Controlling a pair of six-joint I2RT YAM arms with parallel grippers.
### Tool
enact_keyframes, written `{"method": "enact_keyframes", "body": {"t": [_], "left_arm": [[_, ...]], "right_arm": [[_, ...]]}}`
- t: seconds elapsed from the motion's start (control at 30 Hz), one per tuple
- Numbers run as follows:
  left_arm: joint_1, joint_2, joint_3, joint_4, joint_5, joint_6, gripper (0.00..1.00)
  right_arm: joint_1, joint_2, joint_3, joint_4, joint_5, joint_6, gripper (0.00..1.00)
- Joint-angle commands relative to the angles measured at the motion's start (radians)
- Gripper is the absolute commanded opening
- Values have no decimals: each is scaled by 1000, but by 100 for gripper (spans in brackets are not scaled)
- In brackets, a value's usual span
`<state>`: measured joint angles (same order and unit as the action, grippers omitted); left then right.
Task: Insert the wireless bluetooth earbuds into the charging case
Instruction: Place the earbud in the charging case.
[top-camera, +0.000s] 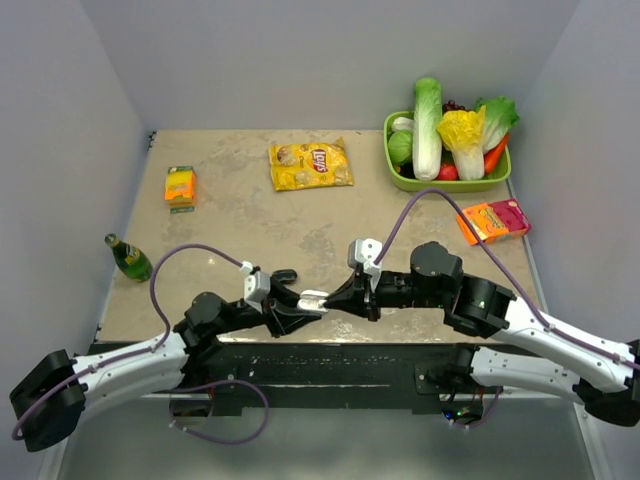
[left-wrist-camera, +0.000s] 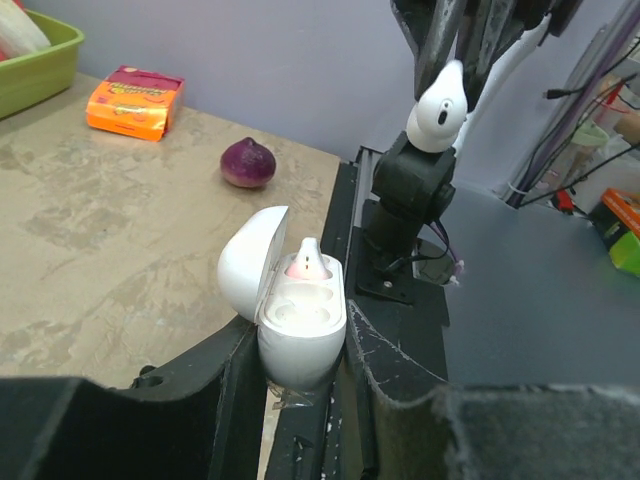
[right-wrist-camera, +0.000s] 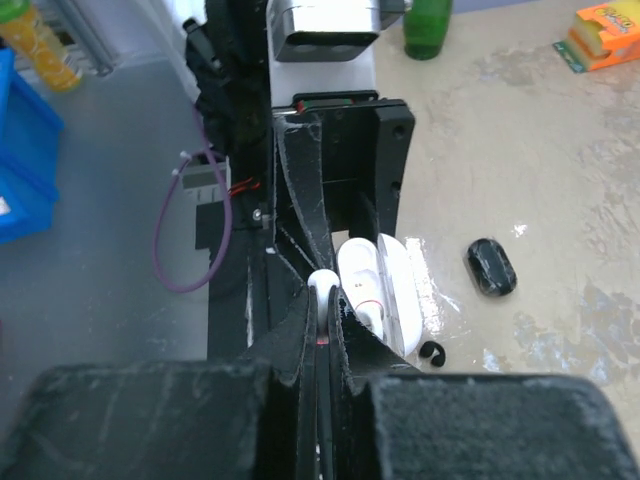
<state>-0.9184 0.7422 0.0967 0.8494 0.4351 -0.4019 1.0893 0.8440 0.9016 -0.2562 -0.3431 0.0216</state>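
My left gripper (left-wrist-camera: 303, 347) is shut on the body of the white charging case (left-wrist-camera: 300, 335), held upright at the table's near edge. The lid is flipped open to the left. One whitish earbud (left-wrist-camera: 308, 262) sits in the far slot; the near slot is empty. My right gripper (right-wrist-camera: 325, 300) is shut on another white earbud (right-wrist-camera: 323, 284), just right of the case (right-wrist-camera: 385, 285). In the left wrist view that earbud (left-wrist-camera: 437, 105) hangs above and to the right of the case. In the top view both grippers meet at the case (top-camera: 313, 298).
A black oval piece (right-wrist-camera: 491, 267) and a small black hook (right-wrist-camera: 432, 350) lie on the table beside the case. Farther off are a purple onion (left-wrist-camera: 248, 163), a green bottle (top-camera: 129, 257), a chips bag (top-camera: 311, 165), an orange-pink packet (top-camera: 492, 221), an orange box (top-camera: 180, 186) and a green vegetable basket (top-camera: 400, 178).
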Motion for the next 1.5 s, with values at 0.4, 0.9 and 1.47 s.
{"method": "enact_keyframes", "body": {"t": [0.4, 0.9, 1.47], "left_arm": [[-33, 126, 124, 54, 163, 34, 0], [-65, 97, 107, 63, 137, 57, 0], [-66, 86, 104, 89, 94, 57, 0]], "right_arm": [[81, 87, 68, -71, 41, -60, 0], [92, 119, 62, -81, 96, -55, 0], [115, 133, 46, -74, 116, -34, 0]]}}
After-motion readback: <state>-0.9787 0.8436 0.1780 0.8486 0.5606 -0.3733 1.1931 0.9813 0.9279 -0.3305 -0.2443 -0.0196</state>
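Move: The left gripper already holds the open charging case; the white earbud pinched in the right fingers is about 2 cm back, 5 cm right and 6 cm above that hand. From the right hand the case's empty well lies some 2 cm ahead, 4 cm left and 6 cm below, with the seated earbud about 2 cm to the right of that well. Down on the table, roughly 24 cm lower, a black earbud lies 12 cm ahead and 3 cm left of the right hand. Lower the right gripper about 5 cm onto the case and some 2 cm left, tipping its fingers roughly 10 degrees further down, and keep the earbud pinched until it meets the empty well. Meanwhile carry the case back about 3 cm and 2 cm right under it with the left gripper, turning clockwise some 10 degrees, grip kept. ##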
